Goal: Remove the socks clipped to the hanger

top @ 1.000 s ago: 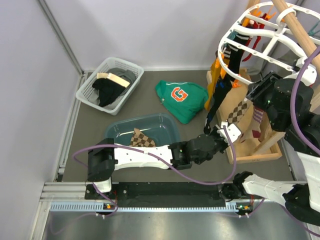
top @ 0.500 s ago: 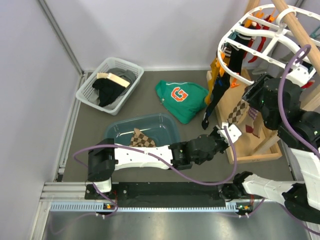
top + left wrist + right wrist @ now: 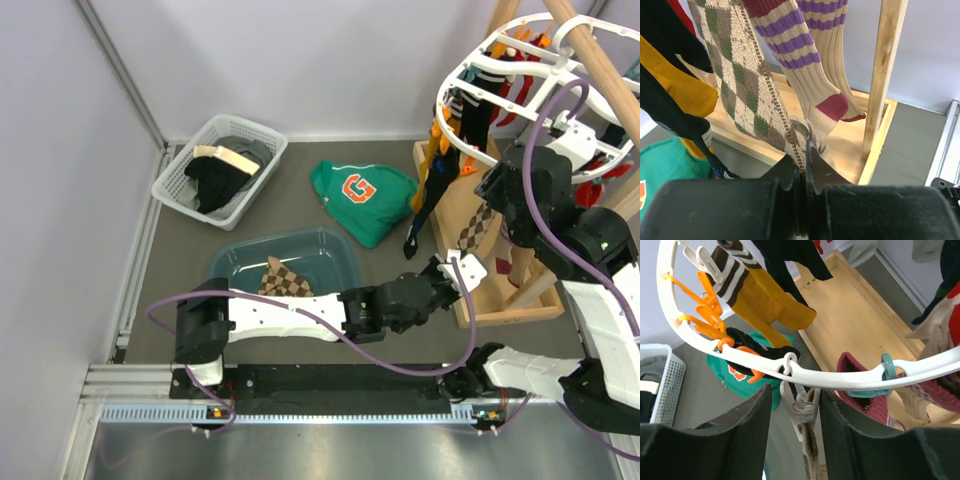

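Note:
The white oval hanger (image 3: 520,75) hangs at the top right with several socks clipped to it; its rim (image 3: 840,377) crosses the right wrist view. My left gripper (image 3: 804,150) is shut on the lower end of a tan-brown argyle sock (image 3: 747,85), which also shows in the top view (image 3: 476,226). My right gripper (image 3: 796,400) is open, its fingers on either side of a white clip (image 3: 801,407) that holds that sock's top edge under the rim. A maroon sock (image 3: 860,385) hangs from a teal clip (image 3: 885,375) beside it.
Purple-striped socks (image 3: 805,45) hang beside a wooden post (image 3: 885,75) over the wooden stand base (image 3: 500,300). A teal tub (image 3: 290,262) holds another argyle sock. A green sweatshirt (image 3: 360,200) and a white basket (image 3: 215,170) lie on the floor.
My right gripper has moved down a little at the hanger rim, its fingers now around the white clip. The left gripper stays shut on the argyle sock.

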Robot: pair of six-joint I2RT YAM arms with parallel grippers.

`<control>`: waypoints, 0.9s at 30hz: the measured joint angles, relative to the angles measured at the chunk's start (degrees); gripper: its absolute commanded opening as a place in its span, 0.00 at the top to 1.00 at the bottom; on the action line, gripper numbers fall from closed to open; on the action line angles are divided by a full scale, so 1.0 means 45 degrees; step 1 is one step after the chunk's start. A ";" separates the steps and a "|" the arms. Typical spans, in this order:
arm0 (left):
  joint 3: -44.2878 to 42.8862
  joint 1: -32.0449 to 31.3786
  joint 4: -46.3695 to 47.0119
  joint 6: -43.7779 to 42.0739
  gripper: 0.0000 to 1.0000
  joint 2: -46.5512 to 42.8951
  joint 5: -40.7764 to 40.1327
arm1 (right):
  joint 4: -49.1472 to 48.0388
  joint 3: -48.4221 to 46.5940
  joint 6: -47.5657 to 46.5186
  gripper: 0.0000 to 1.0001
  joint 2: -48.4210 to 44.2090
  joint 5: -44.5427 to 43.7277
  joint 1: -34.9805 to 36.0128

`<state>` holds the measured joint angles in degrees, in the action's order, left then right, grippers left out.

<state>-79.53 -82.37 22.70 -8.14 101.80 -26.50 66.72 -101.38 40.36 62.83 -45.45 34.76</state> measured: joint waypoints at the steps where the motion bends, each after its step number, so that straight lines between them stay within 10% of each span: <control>1: 0.0000 0.0000 0.0000 -0.0019 1.00 0.0000 -0.0010 | -0.0010 0.0034 0.0024 0.73 0.0000 -0.0034 0.0000; 5: 0.0000 -0.0024 -0.0005 -0.0053 1.00 0.0000 -0.0063 | -0.0015 0.0034 -0.0010 1.00 0.0024 -0.0335 0.0000; 16: 0.2035 -0.0121 -0.0078 0.0563 1.00 -0.0923 -0.1010 | -0.0612 0.0452 -0.0495 1.00 -0.0466 -0.0335 -0.0005; 27: 0.6436 0.0996 -0.3662 0.4022 1.00 -0.7485 -0.2939 | -0.1749 0.1559 -0.1151 1.00 -0.1710 0.0083 -0.0005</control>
<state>-50.57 -77.89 6.22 9.96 68.12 -39.72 58.85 -94.37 35.18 55.13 -45.08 34.74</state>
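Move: The teal basin lies roughly 33 cm left of the left hand, some 6 cm ahead and 25 cm below; the green cloth is about 16 cm left and 22 cm ahead, 26 cm below. The dark hanging sock is about 4 cm left and 8 cm ahead, near hand height. The checkered sock's clip already sits between the right fingers, with an orange clip about 4 cm left and 3 cm ahead, a teal clip 7 cm right and 1 cm back, all near hand height. Closing first, the right fingers squeeze the clip under the hanger rim and keep hold of it, easing back and up a little. The left hand, still pinching the checkered sock's lower end, waits, then sweeps left about 19 cm with increasing speed towards the teal basin, dipping some 5 cm early on and turning about 20 degrees counter-clockwise as it slightly tips down. ##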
